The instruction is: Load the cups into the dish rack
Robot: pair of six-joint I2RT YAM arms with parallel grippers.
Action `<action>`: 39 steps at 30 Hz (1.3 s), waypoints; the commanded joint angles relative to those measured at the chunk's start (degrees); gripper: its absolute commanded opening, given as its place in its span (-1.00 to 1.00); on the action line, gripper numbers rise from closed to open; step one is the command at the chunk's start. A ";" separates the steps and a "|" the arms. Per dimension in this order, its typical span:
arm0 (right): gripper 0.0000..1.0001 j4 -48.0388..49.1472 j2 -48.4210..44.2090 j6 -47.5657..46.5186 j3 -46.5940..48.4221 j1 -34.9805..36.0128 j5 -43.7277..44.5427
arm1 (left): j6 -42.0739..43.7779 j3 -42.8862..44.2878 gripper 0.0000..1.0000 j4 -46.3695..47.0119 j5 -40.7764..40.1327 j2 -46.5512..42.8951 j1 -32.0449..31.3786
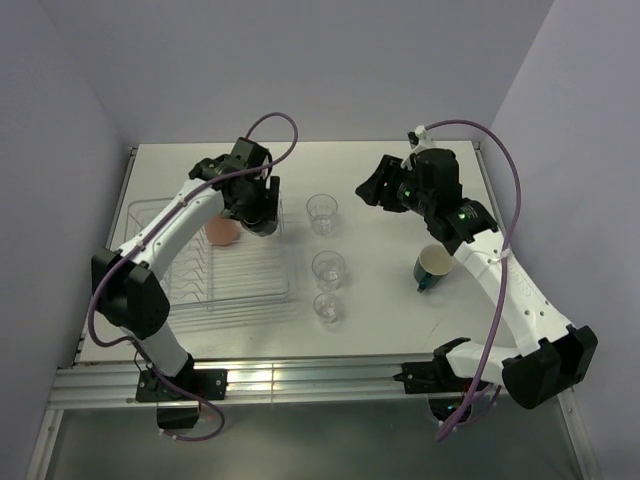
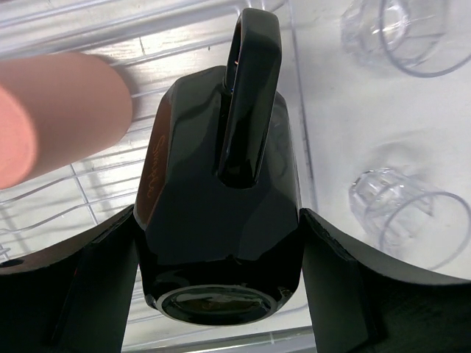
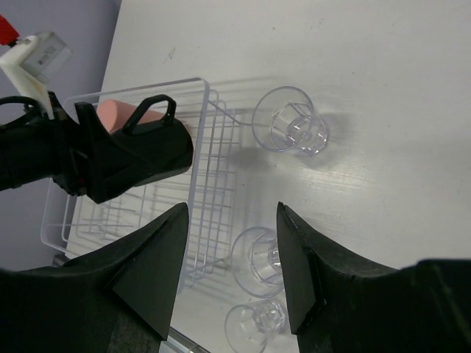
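My left gripper point(image 1: 258, 218) hangs over the clear dish rack point(image 1: 245, 280), shut on a black handled mug point(image 2: 221, 213). The mug's base faces the wrist camera and its handle point(image 2: 250, 95) is on top. A salmon-orange cup point(image 1: 224, 231) lies in the rack just left of the mug. Three clear tumblers point(image 1: 322, 212) point(image 1: 329, 268) point(image 1: 328, 308) stand on the table right of the rack. A dark green mug point(image 1: 433, 267) with a white inside sits further right. My right gripper point(image 1: 375, 186) is open and empty, raised above the table near the far tumbler.
The rack's right rim point(image 3: 199, 147) runs close to the tumblers point(image 3: 291, 125) point(image 3: 257, 261). My right arm point(image 1: 500, 290) passes just behind the green mug. Purple walls close in the white table point(image 1: 390, 330) at the back and sides.
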 commanded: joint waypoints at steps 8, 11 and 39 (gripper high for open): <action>0.18 1.50 0.15 -2.29 -1.82 -0.33 0.20 | 0.91 5.66 -1.00 -0.76 -6.55 4.55 -1.61; 0.18 1.77 0.50 -2.29 -2.08 -0.33 -0.15 | 1.08 5.92 -1.00 -1.11 -6.37 6.05 -1.69; 0.17 2.91 2.61 -2.29 -3.40 -0.25 -1.29 | 3.02 2.41 -0.81 -0.50 -6.29 12.29 -0.03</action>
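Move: The dark mug is already held in the left gripper over the right part of the dish rack. Its place on the rack floor lies some 13 cm below and only about 1 cm ahead and 1 cm left. From the left hand, the pink cup stands 9 cm left, 2 cm ahead; the far glass 14 cm right, 3 cm ahead; the middle glass 15 cm right, 8 cm back. From the right hand, that rack place lies about 26 cm left, 3 cm ahead and 24 cm below. Lower the left gripper about 8 cm almost straight down into the rack, between the pink cup and the rack's right rail, with its grip kept on the dark mug. As it sinks, tilt the wrist some 15 degrees so the fingers point more steeply down. Let the empty right hand sink 3 to 4 cm where it is, fingers staying open. ##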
